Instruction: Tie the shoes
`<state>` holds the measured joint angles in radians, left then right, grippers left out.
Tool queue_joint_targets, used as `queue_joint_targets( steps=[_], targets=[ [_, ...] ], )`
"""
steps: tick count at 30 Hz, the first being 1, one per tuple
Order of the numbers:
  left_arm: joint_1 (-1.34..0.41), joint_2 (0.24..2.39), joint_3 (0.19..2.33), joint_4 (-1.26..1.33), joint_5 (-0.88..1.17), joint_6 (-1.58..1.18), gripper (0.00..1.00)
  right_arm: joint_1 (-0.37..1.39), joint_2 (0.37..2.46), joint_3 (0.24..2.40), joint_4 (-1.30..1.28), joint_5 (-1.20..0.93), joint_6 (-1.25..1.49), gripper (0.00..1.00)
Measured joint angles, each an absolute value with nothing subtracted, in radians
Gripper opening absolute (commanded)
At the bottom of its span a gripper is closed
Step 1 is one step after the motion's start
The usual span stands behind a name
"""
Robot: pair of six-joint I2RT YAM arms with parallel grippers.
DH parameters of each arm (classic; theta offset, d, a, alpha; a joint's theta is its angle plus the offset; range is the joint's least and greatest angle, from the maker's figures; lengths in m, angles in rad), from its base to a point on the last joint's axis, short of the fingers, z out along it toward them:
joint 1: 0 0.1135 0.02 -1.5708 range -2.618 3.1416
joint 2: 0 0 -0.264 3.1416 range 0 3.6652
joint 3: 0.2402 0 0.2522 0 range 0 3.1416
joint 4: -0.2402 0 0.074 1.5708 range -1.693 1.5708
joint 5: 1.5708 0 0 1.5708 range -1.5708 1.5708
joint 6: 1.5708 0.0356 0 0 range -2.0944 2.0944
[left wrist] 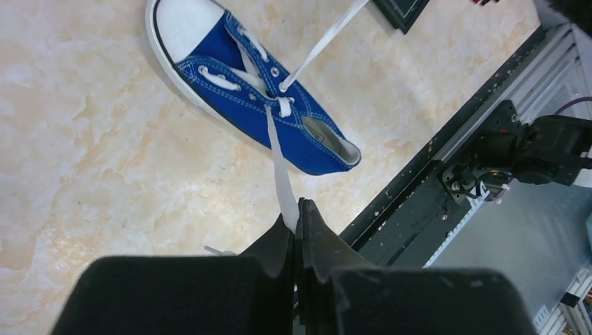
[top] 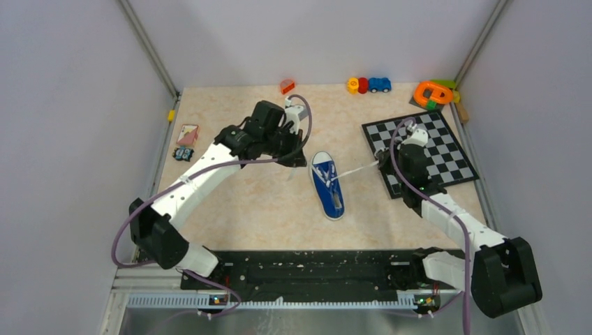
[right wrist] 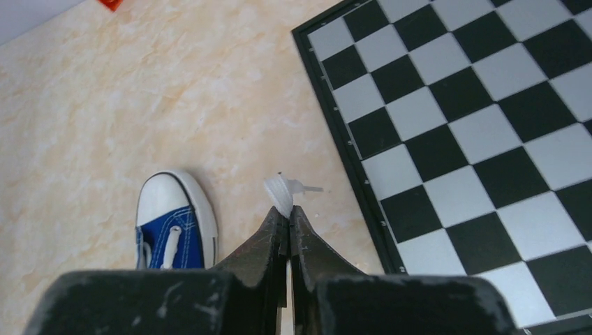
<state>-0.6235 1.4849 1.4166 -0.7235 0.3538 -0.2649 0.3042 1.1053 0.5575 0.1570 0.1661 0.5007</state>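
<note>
The blue shoe [top: 328,186] lies in the middle of the table, its white toe cap pointing away from the arm bases. Its two white laces are pulled out to either side. My left gripper [top: 299,159] is just left of the toe and shut on the left lace [left wrist: 279,160], which runs taut from the eyelets of the shoe [left wrist: 255,91] into the fingertips of the left gripper [left wrist: 299,209]. My right gripper [top: 382,164] is at the chessboard's edge, shut on the right lace [top: 356,169]. In the right wrist view the lace's end [right wrist: 279,192] sticks out past the right gripper [right wrist: 287,211].
A chessboard [top: 419,150] lies at the right under the right arm. Toy cars [top: 368,85], an orange ring toy [top: 433,93] and a red block [top: 287,86] line the back edge. Small cards [top: 187,134] sit at the left edge. The black rail [left wrist: 447,167] runs along the near side.
</note>
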Motion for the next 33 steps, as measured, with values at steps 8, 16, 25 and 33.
queue_joint_targets(
  steps=[8,16,25,33],
  targets=[
    [-0.622,1.343,1.412,-0.730,0.239,-0.311,0.00,0.304,1.031,0.560,0.059,0.361,0.544,0.00],
    [-0.473,1.249,1.207,-0.735,0.132,-0.376,0.00,0.303,1.028,0.574,-0.001,0.459,0.578,0.00],
    [-0.502,1.247,1.168,-0.652,0.270,-0.348,0.00,0.308,0.991,0.581,0.046,0.284,0.493,0.00],
    [-0.638,1.353,1.327,-0.612,0.333,-0.264,0.00,0.340,0.980,0.624,0.225,-0.058,0.458,0.00]
  ],
)
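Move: Both grippers hold lace ends of the blue shoe. From the left gripper the shoe's middle lies about 8 cm to the right, 3 cm ahead and some 14 cm below. From the right gripper it lies about 17 cm to the left, 4 cm back and 7 cm below; the chessboard's middle is roughly 15 cm to this gripper's right, 10 cm ahead and 11 cm below. Keep both grippers shut on the laces and draw them apart: lift the left gripper slightly, then sweep it about 10 cm left and down, turning it counter-clockwise, while the right goes 5 cm right. Then bring the left back right, ending a little above its start, and swing the right some 10 cm left and 9 cm up, tipping its fingers upward. ##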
